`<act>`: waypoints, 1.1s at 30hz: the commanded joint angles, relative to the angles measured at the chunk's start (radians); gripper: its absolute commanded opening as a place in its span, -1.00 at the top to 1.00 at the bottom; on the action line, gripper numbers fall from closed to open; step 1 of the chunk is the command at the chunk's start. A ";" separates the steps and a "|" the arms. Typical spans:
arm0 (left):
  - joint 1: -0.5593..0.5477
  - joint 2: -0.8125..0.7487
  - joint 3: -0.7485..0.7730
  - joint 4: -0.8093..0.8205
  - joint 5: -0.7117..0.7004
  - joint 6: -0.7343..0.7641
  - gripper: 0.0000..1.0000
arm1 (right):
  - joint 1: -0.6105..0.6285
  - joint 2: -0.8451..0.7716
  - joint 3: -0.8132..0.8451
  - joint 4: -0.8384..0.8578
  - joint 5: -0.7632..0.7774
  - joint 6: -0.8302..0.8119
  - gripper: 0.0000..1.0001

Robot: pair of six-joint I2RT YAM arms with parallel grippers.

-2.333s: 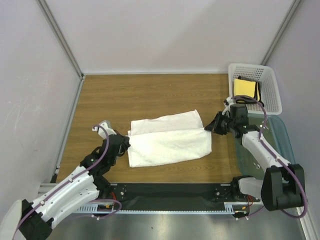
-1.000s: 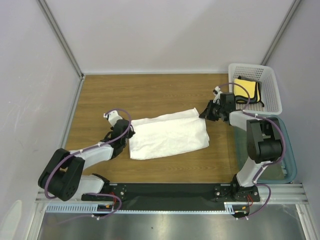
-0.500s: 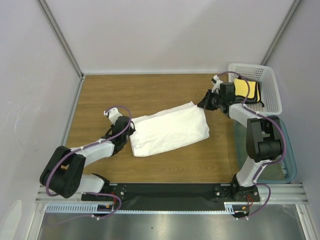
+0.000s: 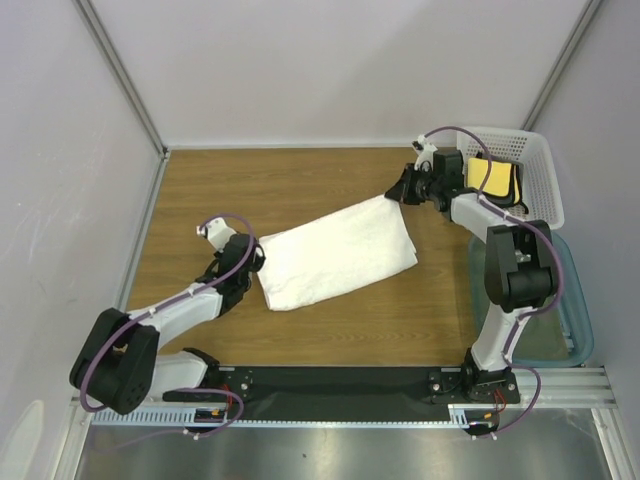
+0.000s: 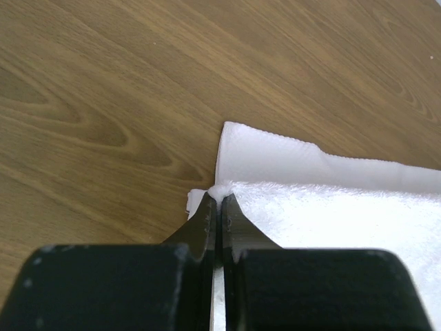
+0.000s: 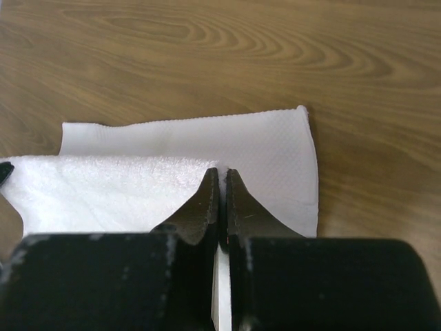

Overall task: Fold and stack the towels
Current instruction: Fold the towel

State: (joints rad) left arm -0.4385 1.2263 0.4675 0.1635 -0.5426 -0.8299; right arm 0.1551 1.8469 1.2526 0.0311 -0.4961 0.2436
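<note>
A large white towel (image 4: pixel 338 252) lies folded in two on the wooden table, slanting from near left up to far right. My left gripper (image 4: pixel 253 256) is shut on the towel's left corner, and the left wrist view shows its tips (image 5: pixel 220 194) pinching the terry cloth (image 5: pixel 331 207). My right gripper (image 4: pixel 396 191) is shut on the towel's far right corner, with its tips (image 6: pixel 222 174) clamped on the upper layer (image 6: pixel 138 186). A small yellow towel (image 4: pixel 491 178) with dark edging lies in the basket.
A white perforated basket (image 4: pixel 535 150) stands at the far right corner. A teal bin (image 4: pixel 578 300) sits beside the right arm at the table's right edge. Grey walls close in the left, back and right sides.
The right gripper has pulled the towel's right end toward the far side, and the towel has swung from nearly level to slanted. The left gripper has shifted only slightly, holding its corner.
</note>
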 commanded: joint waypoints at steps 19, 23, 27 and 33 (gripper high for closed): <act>0.026 0.213 0.220 -0.146 -0.013 0.090 0.25 | -0.042 0.167 0.174 -0.080 0.091 -0.040 -0.45; 0.026 0.095 0.296 -0.206 0.030 0.179 -0.68 | -0.037 0.059 0.174 -0.164 0.125 -0.018 -0.65; 0.024 -0.026 0.364 -0.318 0.098 0.225 -0.84 | -0.023 -0.079 0.081 -0.186 0.149 0.017 -0.66; 0.015 -0.185 0.280 -0.196 0.432 0.186 -0.75 | 0.044 -0.311 -0.145 0.027 0.122 0.152 -0.57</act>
State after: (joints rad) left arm -0.4187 1.0782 0.7834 -0.0837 -0.3149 -0.6300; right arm 0.1646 1.6207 1.1904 -0.0746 -0.3630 0.3031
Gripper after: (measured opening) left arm 0.883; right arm 0.794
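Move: Both grippers still pinch the raised top layer. The lower layer's far-left corner lies about 3 cm ahead, 3 cm right and 6 cm below the left hand; the near-left fold is some 13 cm back and 3 cm right. The far-right corner sits about 5 cm ahead, 1 cm right and 9 cm below the right hand, with the near-right fold roughly 13 cm back and 7 cm right, and the stacked towels in the basket 6 cm ahead, 22 cm right. Lay the pinched top layer down towards the lower one's far edge: sink the left gripper about 4 cm and the right about 8 cm, the right easing slightly forward. Open both wide to let go of the corners while edging forward, then lift clear, left some 17 cm with a clockwise wrist turn, right some 13 cm while drawing back. ##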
